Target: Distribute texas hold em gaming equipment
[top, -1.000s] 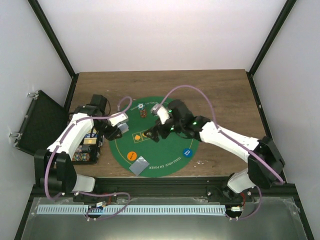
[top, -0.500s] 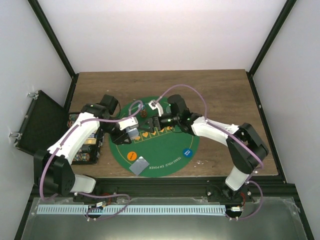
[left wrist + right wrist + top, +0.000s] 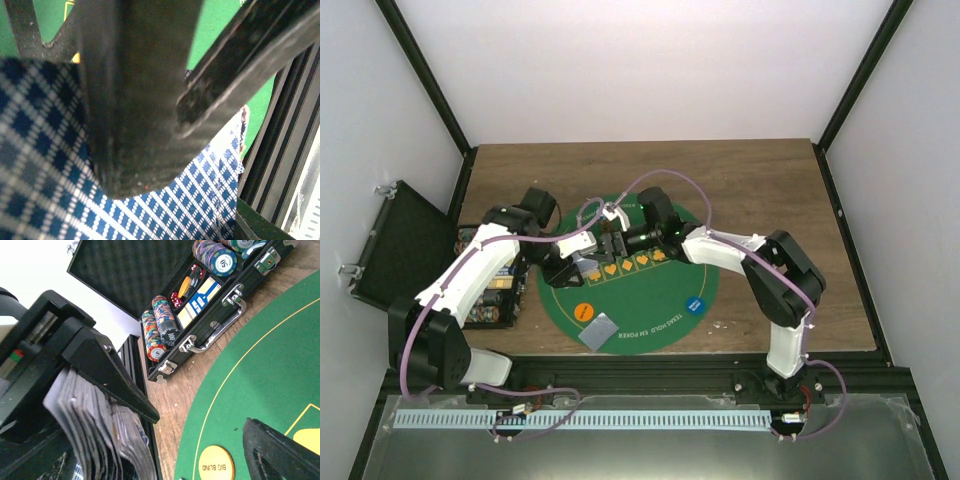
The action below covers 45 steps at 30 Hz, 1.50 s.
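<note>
My left gripper (image 3: 579, 268) is shut on a deck of playing cards (image 3: 586, 266) over the left side of the round green mat (image 3: 660, 290). In the left wrist view a dark finger (image 3: 140, 100) lies across the top card's blue-checked back (image 3: 200, 200). My right gripper (image 3: 614, 243) has a finger pressed on that deck's top card. In the right wrist view, the fanned card edges (image 3: 95, 435) fill the lower left and one of my own fingers (image 3: 280, 450) shows at the lower right. An orange "big blind" disc (image 3: 584, 311) (image 3: 216, 466), a blue disc (image 3: 694, 304) and a few grey-backed cards (image 3: 601, 331) lie on the mat.
An open black case (image 3: 492, 290) stands left of the mat, its lid (image 3: 395, 240) laid back. It holds stacked chips (image 3: 160, 325), dice and a card box. A black rail (image 3: 640, 365) runs along the near table edge. Bare wood (image 3: 770, 190) lies right of the mat.
The right arm swung left across the mat until its gripper came up against the left gripper. The left gripper carried the deck a little further right over the mat.
</note>
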Each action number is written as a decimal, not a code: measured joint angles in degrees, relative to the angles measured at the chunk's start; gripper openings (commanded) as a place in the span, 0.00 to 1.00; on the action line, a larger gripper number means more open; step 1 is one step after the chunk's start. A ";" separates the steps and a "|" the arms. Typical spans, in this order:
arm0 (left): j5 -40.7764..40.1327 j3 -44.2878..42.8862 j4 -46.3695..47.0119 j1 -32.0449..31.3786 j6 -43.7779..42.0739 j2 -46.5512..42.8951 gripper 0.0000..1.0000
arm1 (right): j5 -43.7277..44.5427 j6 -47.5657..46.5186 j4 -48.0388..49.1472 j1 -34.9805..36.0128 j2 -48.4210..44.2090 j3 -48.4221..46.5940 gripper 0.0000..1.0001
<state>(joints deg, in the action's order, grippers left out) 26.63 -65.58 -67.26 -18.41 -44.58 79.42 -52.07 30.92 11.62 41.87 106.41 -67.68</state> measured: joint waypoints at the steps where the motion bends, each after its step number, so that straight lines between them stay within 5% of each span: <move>1: 0.00 0.00 0.07 0.00 0.07 0.00 0.47 | 0.02 0.00 -0.04 0.15 0.46 -0.28 0.85; 8: -1.31 0.00 1.03 -0.22 0.52 0.00 0.45 | 3.91 -1.70 -5.03 0.98 0.02 -1.73 0.57; 18: -2.54 0.04 2.23 -0.24 0.59 0.02 0.45 | 8.22 -4.28 -10.32 1.11 -4.15 -1.64 0.36; 29: -3.63 1.22 3.41 -0.24 0.70 0.13 0.45 | 9.27 -5.97 -13.64 1.46 -4.98 -1.66 0.23; 37: -4.17 1.97 4.00 -0.24 0.72 0.15 0.45 | 10.47 -7.17 -15.61 1.53 -5.90 -1.70 0.01; 45: -4.44 2.10 4.24 -0.24 0.72 0.15 0.45 | 11.06 -7.76 -16.83 1.53 -6.86 -1.73 0.01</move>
<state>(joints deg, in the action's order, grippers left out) 22.20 -63.48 -63.02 -18.65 -43.86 79.57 -41.01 23.16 -5.21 43.40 99.55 -69.41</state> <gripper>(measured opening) 0.455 0.020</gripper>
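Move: The deck of cards, already gripped by the left hand, sticks out about 3 cm to that hand's right. From the right hand, whose open fingers are already around its edge, the deck's middle lies some 4 cm left, 3 cm back and slightly below. On the mat, the orange big blind button is about 16 cm back and 6 cm left of the right hand, and the dealt cards 21 cm back and 2 cm left, both roughly 16 cm below. Dipping barely a centimetre at first, the right hand shuts its wide-open fingers fully at the edge of the deck, pinching card edge, while easing back up and about 2 cm to the right, fingertips tipping some 10 degrees further down. The left hand keeps its grip on the deck, drifting forward and then down about a centimetre each way. ##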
